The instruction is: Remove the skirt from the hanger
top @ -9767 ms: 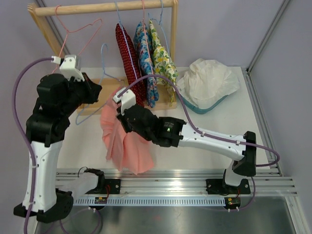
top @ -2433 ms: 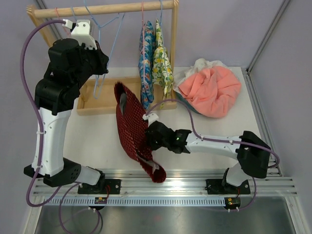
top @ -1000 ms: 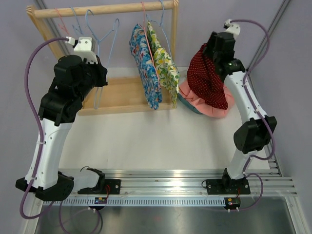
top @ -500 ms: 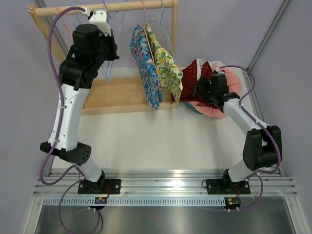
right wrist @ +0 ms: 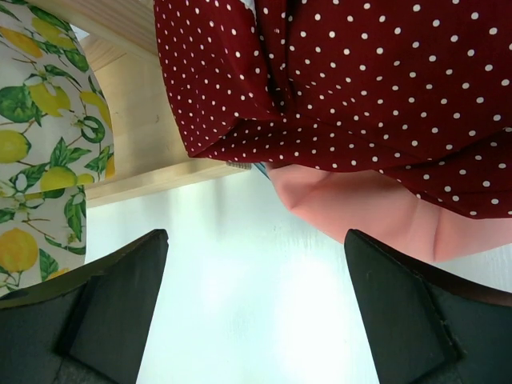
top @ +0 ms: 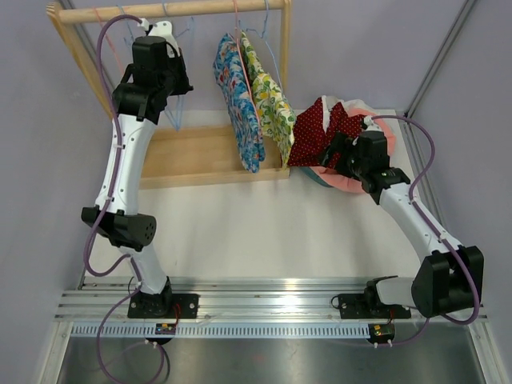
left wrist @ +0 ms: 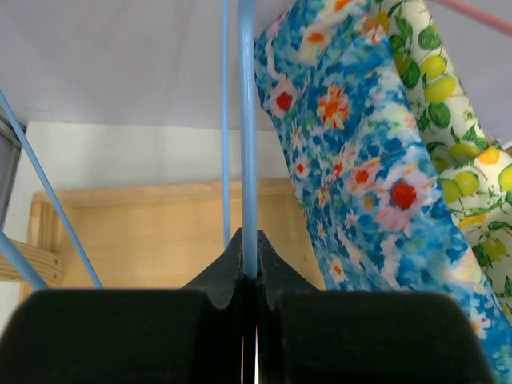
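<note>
A light blue empty hanger point(left wrist: 247, 120) is pinched in my left gripper point(left wrist: 249, 264), which is shut on its wire high up by the wooden rail point(top: 160, 11); in the top view this gripper point(top: 179, 80) sits left of the hanging clothes. A blue floral skirt point(top: 240, 104) and a lemon-print skirt point(top: 272, 100) hang on hangers from the rail. The red dotted skirt point(top: 316, 132) lies off its hanger on the pink cloth point(top: 352, 182) at the right. Just below it, my right gripper point(right wrist: 256, 236) stands open and holds nothing.
The rack's wooden base point(top: 200, 156) lies under the hanging skirts. More bare hangers point(top: 120, 20) hang at the rail's left end. The pile of cloth sits in a teal basket point(top: 316, 178). Metal frame posts point(top: 436, 64) stand at the right.
My right gripper opened, let the red dotted skirt fall on the pile and drew back low beside it. The left arm carried the blue hanger over to the rail.
</note>
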Robot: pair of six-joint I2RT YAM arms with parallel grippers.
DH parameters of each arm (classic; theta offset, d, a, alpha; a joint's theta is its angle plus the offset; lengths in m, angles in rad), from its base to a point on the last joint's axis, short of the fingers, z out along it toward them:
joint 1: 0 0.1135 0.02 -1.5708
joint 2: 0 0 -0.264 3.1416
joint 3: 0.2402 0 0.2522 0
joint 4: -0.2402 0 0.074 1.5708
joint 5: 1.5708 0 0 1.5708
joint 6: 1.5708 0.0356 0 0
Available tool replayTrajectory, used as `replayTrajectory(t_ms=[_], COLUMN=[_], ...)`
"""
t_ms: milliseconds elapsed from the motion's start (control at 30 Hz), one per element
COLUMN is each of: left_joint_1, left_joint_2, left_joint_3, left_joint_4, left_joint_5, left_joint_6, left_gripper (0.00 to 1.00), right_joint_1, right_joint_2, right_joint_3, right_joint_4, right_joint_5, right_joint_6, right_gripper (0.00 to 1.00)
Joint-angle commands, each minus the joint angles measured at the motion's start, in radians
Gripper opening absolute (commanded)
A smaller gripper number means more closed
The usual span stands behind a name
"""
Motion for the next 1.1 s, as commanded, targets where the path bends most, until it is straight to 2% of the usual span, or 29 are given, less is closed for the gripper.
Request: replayTrajectory(t_ms=[0, 133, 200, 367, 433, 567, 700, 1067], left_joint_1=[0.001, -0.001, -0.001, -0.003, -0.015, -0.079, -0.156, -0.266], left_joint_2=[-0.078, -0.155, -0.176, -0.232, -0.238, -0.230, -0.224, -0.166], left_joint_3=[-0.084, -0.213, -0.247, -0.218, -0.164, -0.095, -0.096, -0.066], left_joint_4=[0.072, 0.077, 0.065, 0.026, 0.016, -0.010, 0.015, 0.097], left_joint_5=[0.058, 0.056, 0.055, 0.062, 0.095, 0.141, 0.142, 0.150], left_joint_6=[-0.044, -0.049, -0.044, -0.037, -0.043, -0.046, -0.064, -0.110], left_gripper=[0.00, 0.00, 0.05, 0.35, 0.42, 0.50, 0.51, 0.51], right_joint_1=[0.000, -0.001, -0.001, 0.000, -0.001, -0.001, -0.001, 0.000], right_joint_2=[-0.041, -0.050, -0.058, -0.084, -0.104, -0.130, -0.163, -0.234], right_joint_3=[-0.007, -0.007, -0.007, -0.005, -0.010, -0.025, -0.034, -0.056], right_joint_4=[0.000, -0.009, -0.012, -0.029, -0.038, -0.052, -0.070, -0.129], right_joint_5=[-0.028, -0.032, -0.034, -0.032, -0.031, -0.026, -0.019, 0.011], right_joint_6=[-0.011, -0.005, -0.003, -0.003, -0.002, -0.003, -0.011, -0.040], right_gripper=[1.00, 0.99, 0.99, 0.99, 0.99, 1.00, 0.99, 0.99])
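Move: Ahead of the left hand, which still holds the emptied blue hanger by its near side, the hanging spot on the rail lies about 12 cm forward and 13 cm up, roughly level sideways. The blue flowered skirt's middle is some 12 cm to the right, 3 cm ahead and 9 cm below, and the lemon skirt about 20 cm right, 4 cm ahead, at similar height. From the open right hand that rail spot is some 42 cm left, 22 cm ahead and 33 cm up. Lowering the hanger about 3 cm onto the rail, the left hand opens its fingers halfway, lets go and backs out roughly 10 cm. It then climbs and swings about 11 cm right, turning some 20 degrees clockwise, until the fingers face the blue flowered skirt's pink hanger. The right hand stays wide open and draws back about 5 cm, rising slightly, away from the red skirt. ##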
